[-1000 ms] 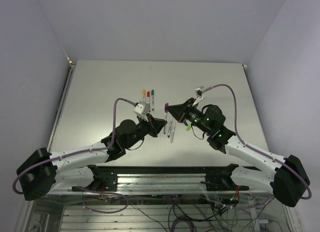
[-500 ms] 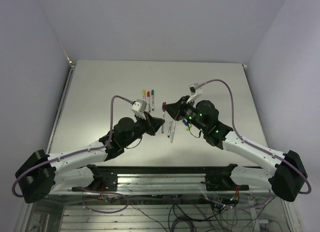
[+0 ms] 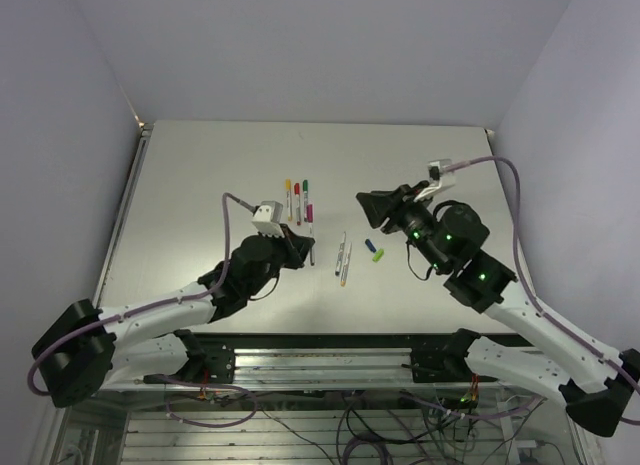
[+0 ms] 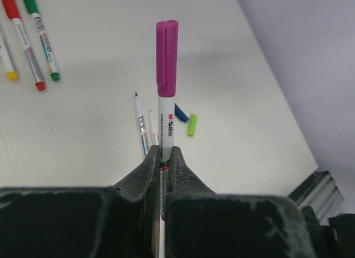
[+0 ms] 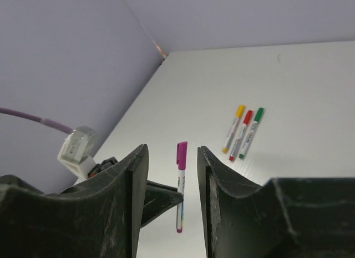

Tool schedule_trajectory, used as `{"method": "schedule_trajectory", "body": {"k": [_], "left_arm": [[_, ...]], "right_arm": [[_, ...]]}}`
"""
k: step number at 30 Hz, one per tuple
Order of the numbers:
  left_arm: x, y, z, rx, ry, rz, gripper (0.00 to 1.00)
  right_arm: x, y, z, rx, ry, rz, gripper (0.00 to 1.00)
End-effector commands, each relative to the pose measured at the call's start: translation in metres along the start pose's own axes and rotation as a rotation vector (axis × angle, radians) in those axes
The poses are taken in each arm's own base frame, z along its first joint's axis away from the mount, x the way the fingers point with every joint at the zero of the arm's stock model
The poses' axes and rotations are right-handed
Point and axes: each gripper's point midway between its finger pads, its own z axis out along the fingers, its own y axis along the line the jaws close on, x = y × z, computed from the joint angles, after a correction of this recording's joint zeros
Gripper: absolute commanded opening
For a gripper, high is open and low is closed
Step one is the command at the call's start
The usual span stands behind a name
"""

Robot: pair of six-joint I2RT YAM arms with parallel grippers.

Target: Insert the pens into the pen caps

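Note:
My left gripper (image 3: 303, 247) (image 4: 162, 153) is shut on a pen (image 4: 165, 116) that wears a magenta cap (image 4: 167, 50) and stands out past the fingertips. My right gripper (image 3: 366, 207) (image 5: 173, 152) is open and holds nothing; it hangs to the right of that pen (image 5: 180, 191), apart from it. Two uncapped pens (image 3: 343, 258) (image 4: 145, 124) lie side by side on the table. Next to them lie a blue cap (image 3: 369, 246) (image 4: 180, 112) and a light green cap (image 3: 378, 255) (image 4: 191, 125).
Three capped pens lie in a row behind the grippers: yellow (image 3: 288, 195) (image 5: 233, 127), red (image 3: 297, 198) (image 5: 241, 135) and green (image 3: 306, 196) (image 5: 250, 133). The white table (image 3: 200, 175) ends at purple walls on the left, right and back.
My right gripper has opened, let go of the magenta cap and drawn back to the right. The cap stays on the pen in my left gripper, which shifted slightly left.

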Motion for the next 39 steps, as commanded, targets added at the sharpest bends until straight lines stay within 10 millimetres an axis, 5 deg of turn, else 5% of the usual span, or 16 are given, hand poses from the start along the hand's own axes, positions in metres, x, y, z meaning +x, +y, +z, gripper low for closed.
{"method": "schedule_trajectory", "body": {"k": [1, 7, 13, 19, 27, 39], "left_arm": [[-0.013, 0.006, 0.021, -0.077, -0.018, 0.036, 0.07], [-0.018, 0.03, 0.074, -0.161, 0.057, 0.057, 0.07], [-0.017, 0.059, 0.131, -0.244, 0.17, 0.108, 0.07], [0.006, 0.088, 0.173, -0.313, 0.301, 0.182, 0.07], [0.028, 0.128, 0.196, -0.403, 0.395, 0.186, 0.07], [0.038, 0.153, 0.216, -0.439, 0.422, 0.173, 0.07]], "right_arm": [[0.006, -0.027, -0.017, 0.119, 0.021, -0.035, 0.4], [0.031, -0.042, -0.038, 0.167, 0.093, 0.03, 0.4], [0.034, -0.049, -0.055, 0.187, 0.099, 0.05, 0.4], [0.029, -0.054, -0.067, 0.212, 0.087, 0.047, 0.39], [0.032, -0.062, -0.074, 0.242, 0.094, 0.042, 0.39], [0.042, -0.067, -0.073, 0.252, 0.113, 0.039, 0.39]]}}
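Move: The left hand still holds the capped purple pen; its free spot beside the green pen lies about 21 cm ahead, 3 cm right and 16 cm below. At that depth and height, the green pen lies 1 cm left, the red pen 4 cm left and the yellow pen 7 cm left. From the empty right hand, the blue cap is roughly 3 cm ahead, 9 right and 32 below; the lime cap is level with it, 10 right. Left hand carries the purple pen about 21 cm forward, 15 down beside the green; open right sinks rightward. ##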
